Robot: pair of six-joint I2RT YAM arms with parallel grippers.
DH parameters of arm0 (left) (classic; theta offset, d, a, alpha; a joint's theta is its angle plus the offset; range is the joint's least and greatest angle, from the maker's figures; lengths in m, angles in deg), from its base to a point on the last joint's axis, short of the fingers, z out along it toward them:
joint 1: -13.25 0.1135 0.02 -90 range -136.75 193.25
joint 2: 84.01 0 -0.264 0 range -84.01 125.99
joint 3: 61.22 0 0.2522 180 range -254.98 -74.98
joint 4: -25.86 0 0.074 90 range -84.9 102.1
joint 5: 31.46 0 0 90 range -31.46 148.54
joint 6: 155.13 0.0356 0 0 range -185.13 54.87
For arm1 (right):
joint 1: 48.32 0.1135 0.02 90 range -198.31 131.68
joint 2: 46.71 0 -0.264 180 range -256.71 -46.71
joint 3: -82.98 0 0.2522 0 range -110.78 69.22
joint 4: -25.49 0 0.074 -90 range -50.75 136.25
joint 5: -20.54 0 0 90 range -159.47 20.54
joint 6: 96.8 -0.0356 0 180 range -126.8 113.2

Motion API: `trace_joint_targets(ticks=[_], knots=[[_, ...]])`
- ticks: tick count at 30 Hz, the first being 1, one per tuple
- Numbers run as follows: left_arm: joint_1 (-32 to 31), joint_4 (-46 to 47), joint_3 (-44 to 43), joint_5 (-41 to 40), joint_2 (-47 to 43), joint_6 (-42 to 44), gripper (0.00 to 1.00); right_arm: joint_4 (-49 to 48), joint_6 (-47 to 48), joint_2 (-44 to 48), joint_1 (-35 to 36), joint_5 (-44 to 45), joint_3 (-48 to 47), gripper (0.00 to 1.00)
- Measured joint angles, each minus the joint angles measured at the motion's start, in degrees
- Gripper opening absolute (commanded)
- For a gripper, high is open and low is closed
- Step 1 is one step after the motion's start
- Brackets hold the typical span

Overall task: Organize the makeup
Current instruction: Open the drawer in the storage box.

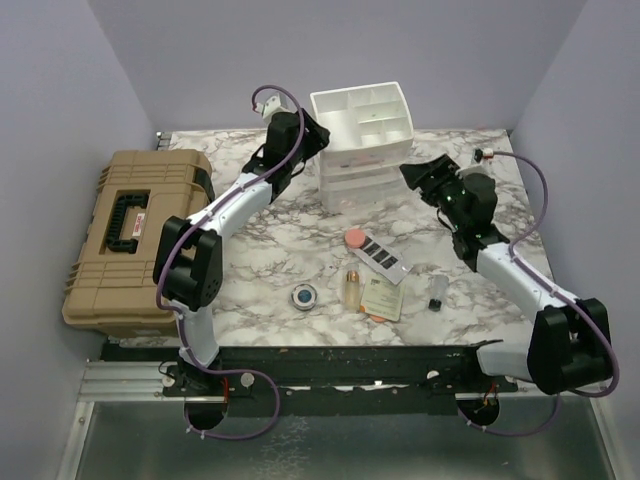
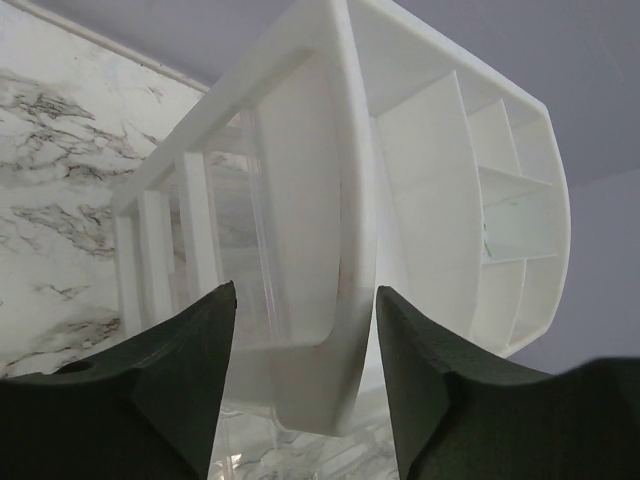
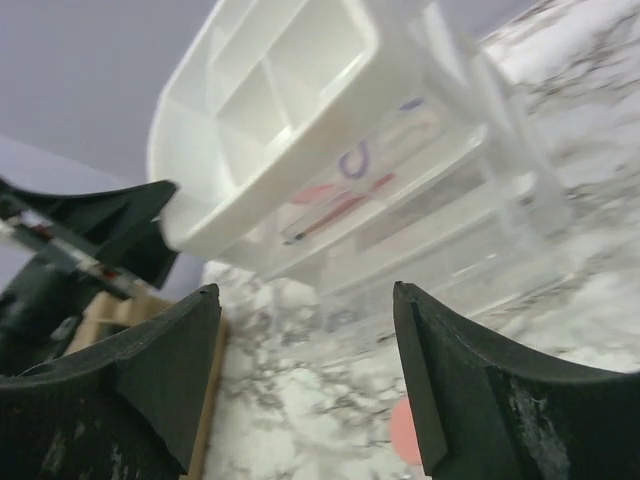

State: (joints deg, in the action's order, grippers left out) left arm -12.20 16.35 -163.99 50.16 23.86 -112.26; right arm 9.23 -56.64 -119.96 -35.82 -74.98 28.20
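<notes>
The makeup lies loose at the table's front middle: a round blue compact (image 1: 304, 296), a pink puff (image 1: 354, 238), a black strip palette (image 1: 380, 256), a small amber bottle (image 1: 352, 288), a cream sachet (image 1: 383, 298) and a tiny dark vial (image 1: 438, 297). My left gripper (image 1: 312, 130) (image 2: 305, 288) is open at the left rim of the white organizer (image 1: 362, 140). The organizer's corner (image 2: 330, 300) stands between the jaws with a gap on each side. My right gripper (image 1: 408, 172) (image 3: 305, 288) is open and empty, just right of the organizer (image 3: 300, 110). The puff (image 3: 403, 432) shows low in the right wrist view.
A big tan hard case (image 1: 130, 235) fills the table's left side. The organizer has open top compartments and clear drawers below, and it stands near the back wall. Purple walls close in the back and both sides.
</notes>
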Motion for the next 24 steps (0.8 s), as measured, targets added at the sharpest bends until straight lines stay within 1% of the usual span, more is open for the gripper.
trace_joint_targets(ticks=[2, 3, 7, 10, 12, 16, 19, 24], knots=[[0.3, -0.2, 0.0, 0.4, -0.1, 0.7, 0.67, 9.2, 4.5, -1.0, -0.5, 2.6, -5.1, 0.76], [0.3, -0.2, 0.0, 0.7, -0.2, 1.1, 0.69, 11.9, 6.0, -1.9, -0.7, 3.3, -7.0, 0.76], [0.5, -0.5, 1.4, 2.1, -2.6, 3.4, 0.74, 24.2, 12.3, -9.7, -2.6, 4.5, -17.4, 0.76], [0.6, -0.5, 5.3, 3.3, -6.9, 5.4, 0.77, 28.9, 15.2, -14.1, -3.5, 4.4, -20.3, 0.76], [0.6, 0.5, 10.1, 4.2, -11.2, 7.0, 0.8, 31.5, 16.9, -16.9, -3.9, 4.2, -21.6, 0.76], [1.3, 6.1, 21.3, 7.5, -18.4, 8.6, 0.81, 37.1, 20.6, -22.8, -4.1, 3.8, -26.4, 0.75], [2.8, 8.1, 25.2, 11.6, -19.2, 9.7, 0.81, 39.1, 22.8, -24.6, -4.1, 3.6, -28.9, 0.74], [4.9, 9.2, 26.2, 17.7, -18.3, 11.3, 0.81, 40.8, 25.2, -23.7, -4.1, 1.3, -29.8, 0.75]])
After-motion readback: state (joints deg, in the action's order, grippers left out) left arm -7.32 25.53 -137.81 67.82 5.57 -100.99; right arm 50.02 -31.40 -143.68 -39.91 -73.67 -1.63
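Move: The storage box's pulled-out clear lower drawer lies some 5 cm ahead of my right hand, 7 cm to its left and 18 cm below. The box's middle is about 13 cm ahead, 10 cm left and 10 cm down. The pink lid lies 5 cm back, 12 cm left, the palette 9 cm back, 5 cm left, both some 21 cm below. From my left hand, already loosened around the upper rim, that drawer is about 7 cm back, 13 cm right, 18 cm below. I bring my right hand down about 11 cm, at first also forward and to the right, towards the open drawer's right front corner, tipping the fingers some 30 degrees down and rolling the hand's left side under, gripper still open. My left hand opens wider, lifts slightly off the box's left rim, then draws back about 9 cm and a little left, sinking at the end and turning clockwise. ##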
